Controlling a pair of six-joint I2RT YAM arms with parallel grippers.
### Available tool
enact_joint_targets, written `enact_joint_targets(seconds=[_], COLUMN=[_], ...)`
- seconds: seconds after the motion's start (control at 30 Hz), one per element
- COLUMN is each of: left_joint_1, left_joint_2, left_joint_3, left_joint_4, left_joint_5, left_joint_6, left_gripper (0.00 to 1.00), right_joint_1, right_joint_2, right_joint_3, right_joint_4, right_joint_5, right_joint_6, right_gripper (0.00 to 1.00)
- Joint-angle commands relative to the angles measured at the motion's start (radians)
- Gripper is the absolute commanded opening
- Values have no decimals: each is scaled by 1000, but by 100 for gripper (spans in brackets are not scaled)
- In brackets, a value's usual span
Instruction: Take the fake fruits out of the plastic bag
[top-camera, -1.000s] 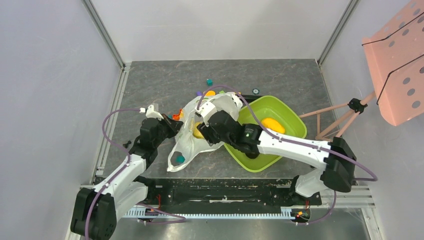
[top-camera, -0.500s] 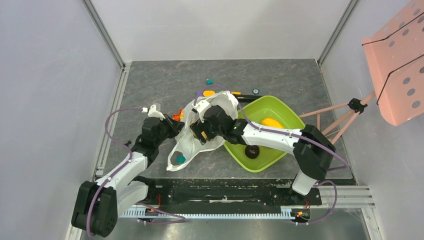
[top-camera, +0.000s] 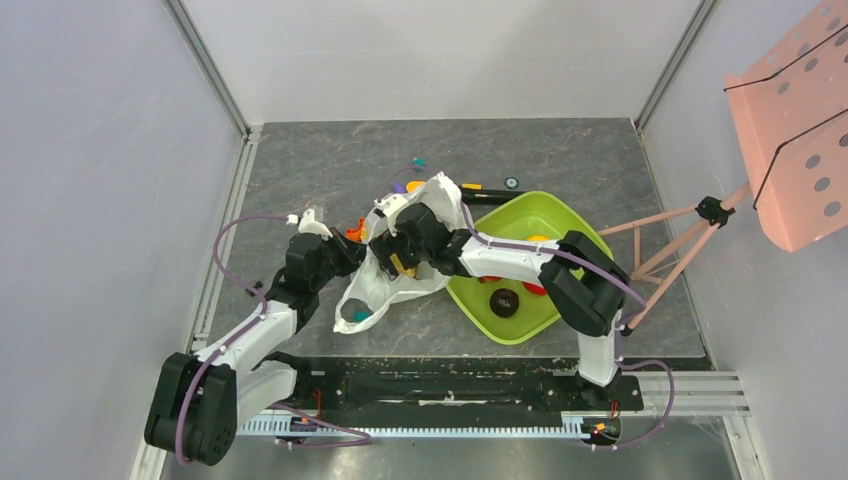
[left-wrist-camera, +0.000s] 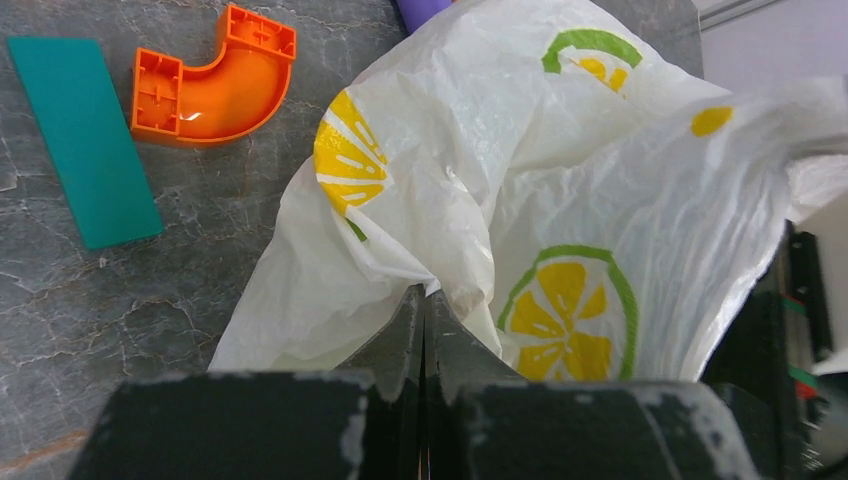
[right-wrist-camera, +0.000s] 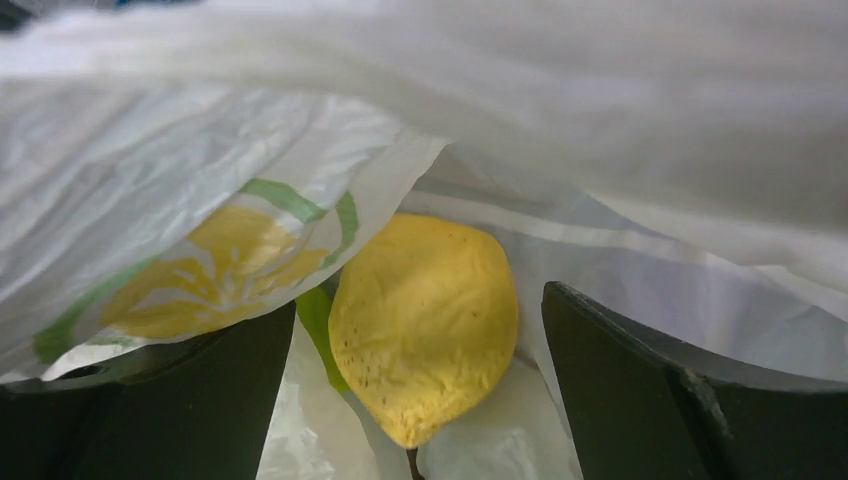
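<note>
The white plastic bag (top-camera: 410, 215) with lemon prints lies crumpled left of the lime-green tray (top-camera: 575, 225). My left gripper (top-camera: 347, 252) is shut on a fold of the bag's left side; in the left wrist view the jaws (left-wrist-camera: 424, 300) pinch the film of the bag (left-wrist-camera: 560, 170). My right gripper (top-camera: 397, 258) is inside the bag, open. In the right wrist view a yellow pear-shaped fruit (right-wrist-camera: 425, 320) lies between its fingers (right-wrist-camera: 690, 390), not touched. A dark ball (top-camera: 503, 303) and a red fruit (top-camera: 534, 289) sit in the tray.
An orange curved block (left-wrist-camera: 215, 80) and a flat teal block (left-wrist-camera: 85, 140) lie on the table left of the bag. A teal piece (top-camera: 358, 316) shows through the bag's near end. Small toy pieces (top-camera: 419, 162) lie behind the bag. A pink stand (top-camera: 790, 120) is at the right.
My right arm has reached further left into the bag, uncovering the tray's contents. The bag has bunched and risen at its far end. The left gripper has kept its hold.
</note>
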Motion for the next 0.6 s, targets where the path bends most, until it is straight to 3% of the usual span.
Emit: enact_joint_targets(seconds=[0.0, 0.23, 0.43, 0.57], left_joint_1=[-2, -1, -2, -2], left_joint_2=[3, 4, 1, -12], left_joint_3=[21, 19, 14, 11], left_joint_4=[46, 45, 49, 46], left_joint_5=[12, 8, 2, -9], left_joint_6=[-10, -6, -8, -6], left_gripper=[2, 2, 2, 2], right_joint_1=[-11, -17, -18, -16], right_joint_2=[61, 115, 69, -20], right_joint_3=[67, 71, 44, 38], right_joint_4=[50, 42, 24, 10], right_joint_5=[-33, -42, -25, 1], right_joint_6=[4, 5, 8, -2], right_gripper=[96, 91, 67, 62])
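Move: The yellow fruit lies in the bag between the right hand's open fingers, some 4 cm below their midpoint. From that hand the orange pipe is about 7 cm left and 6 cm ahead, the teal block roughly 6 cm left and 11 cm back, and the green tray's middle some 27 cm right, level with it. From the left hand the fruit is roughly 7 cm right, 1 cm back and 7 cm below. Right hand sinks about 4 cm onto the yellow fruit and partly closes around it; left keeps the bag pinched. ##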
